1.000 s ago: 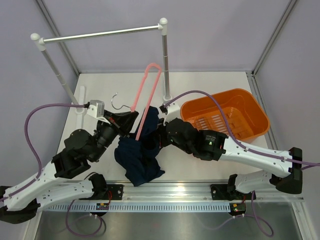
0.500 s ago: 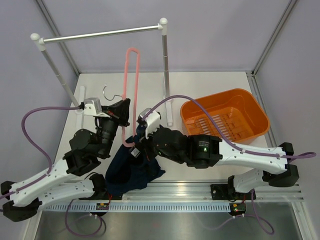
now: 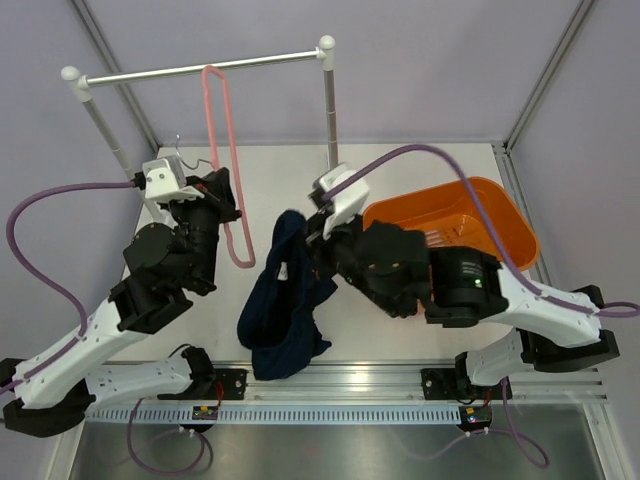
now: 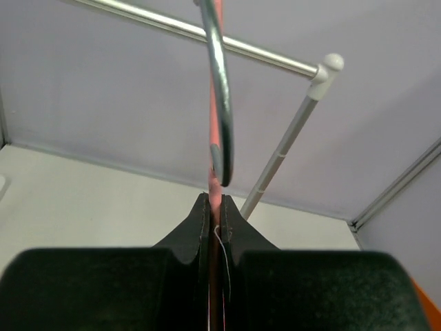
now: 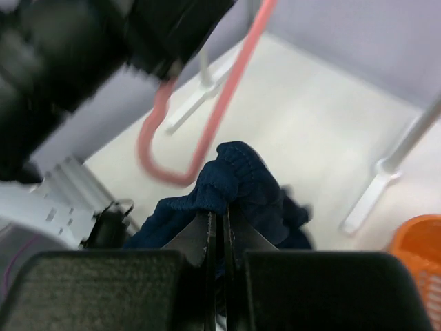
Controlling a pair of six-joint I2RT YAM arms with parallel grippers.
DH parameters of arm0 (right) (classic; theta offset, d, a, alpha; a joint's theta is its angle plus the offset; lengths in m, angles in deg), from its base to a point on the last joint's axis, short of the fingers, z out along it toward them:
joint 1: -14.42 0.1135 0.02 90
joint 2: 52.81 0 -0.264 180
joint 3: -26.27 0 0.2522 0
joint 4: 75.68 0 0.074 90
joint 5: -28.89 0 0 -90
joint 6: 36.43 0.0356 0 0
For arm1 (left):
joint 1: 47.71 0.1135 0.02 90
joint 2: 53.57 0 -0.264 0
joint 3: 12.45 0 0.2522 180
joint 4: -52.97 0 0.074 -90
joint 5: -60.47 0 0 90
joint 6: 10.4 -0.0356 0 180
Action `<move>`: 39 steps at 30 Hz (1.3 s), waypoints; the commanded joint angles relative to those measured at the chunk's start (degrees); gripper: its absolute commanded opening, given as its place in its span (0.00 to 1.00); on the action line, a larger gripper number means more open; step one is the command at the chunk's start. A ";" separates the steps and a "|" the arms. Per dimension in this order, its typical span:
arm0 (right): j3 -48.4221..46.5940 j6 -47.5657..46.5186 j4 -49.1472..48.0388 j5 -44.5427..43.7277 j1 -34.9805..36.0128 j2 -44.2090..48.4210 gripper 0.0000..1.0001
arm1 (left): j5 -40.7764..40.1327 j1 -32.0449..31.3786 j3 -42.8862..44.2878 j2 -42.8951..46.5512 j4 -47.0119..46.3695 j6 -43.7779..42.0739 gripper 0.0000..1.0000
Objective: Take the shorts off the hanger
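Observation:
The pink hanger (image 3: 222, 150) is lifted, its top near the silver rail, and my left gripper (image 3: 220, 200) is shut on one of its bars. In the left wrist view the jaws (image 4: 214, 204) pinch the pink bar, with the silver hook (image 4: 220, 103) just ahead. The navy shorts (image 3: 280, 300) hang limp from my right gripper (image 3: 305, 235), which is shut on their top edge. In the right wrist view the jaws (image 5: 220, 215) bite the bunched waistband of the shorts (image 5: 241, 172). The hanger's lower loop (image 5: 165, 165) sits to the left, apart from the fabric.
A silver rail (image 3: 200, 68) on two white posts crosses the back, also seen as the rail (image 4: 262, 54) in the left wrist view. Its right post (image 3: 330, 130) stands just behind the right wrist. An orange tub (image 3: 490, 215) sits at the right, partly covered by the right arm.
My left gripper has lifted the hanger up and left toward the rail. My right gripper has pulled the shorts upward, and they now hang apart from the hanger.

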 commanded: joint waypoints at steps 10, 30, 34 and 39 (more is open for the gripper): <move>-13.60 -54.48 -49.93 -25.86 -15.84 8.03 0.00 | 0.76 0.23 -10.67 10.47 21.90 14.96 0.00; -5.70 -49.51 -42.24 -24.28 -30.97 16.65 0.00 | 5.42 0.23 -13.23 11.78 23.05 16.19 0.00; -4.73 -45.73 -37.05 -22.78 -33.95 13.41 0.00 | 5.77 0.23 -13.05 11.70 23.31 16.10 0.00; -7.97 -33.52 -24.41 -16.74 -42.11 8.92 0.00 | 5.69 0.23 -13.05 12.13 24.10 16.10 0.00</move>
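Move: The right hand grips the shorts; the orange basket they are taken to has its middle about 20 cm ahead of that hand, 35 cm to its right and 36 cm below. The pink hanger is some 12 cm ahead of this hand, 14 cm to its left and 3 cm higher; the rack's right post stands roughly 45 cm ahead, 6 cm right, its middle 19 cm lower. From the left hand, which grips the hanger, the basket lies about 8 cm ahead, 49 cm right and 39 cm below. Still pinching the shorts, the right hand sweeps them fast to the right, away from the hanger, by nearly 40 cm while climbing some 24 cm and going forward, its wrist swinging clockwise about 60 degrees and tipping up, then eases back a few centimetres left, down and forward above the basket. Meanwhile the left hand keeps its grip on the hanger and lowers it about 13 cm over the open table, fingers tipping down roughly 15 degrees, then holds there. ##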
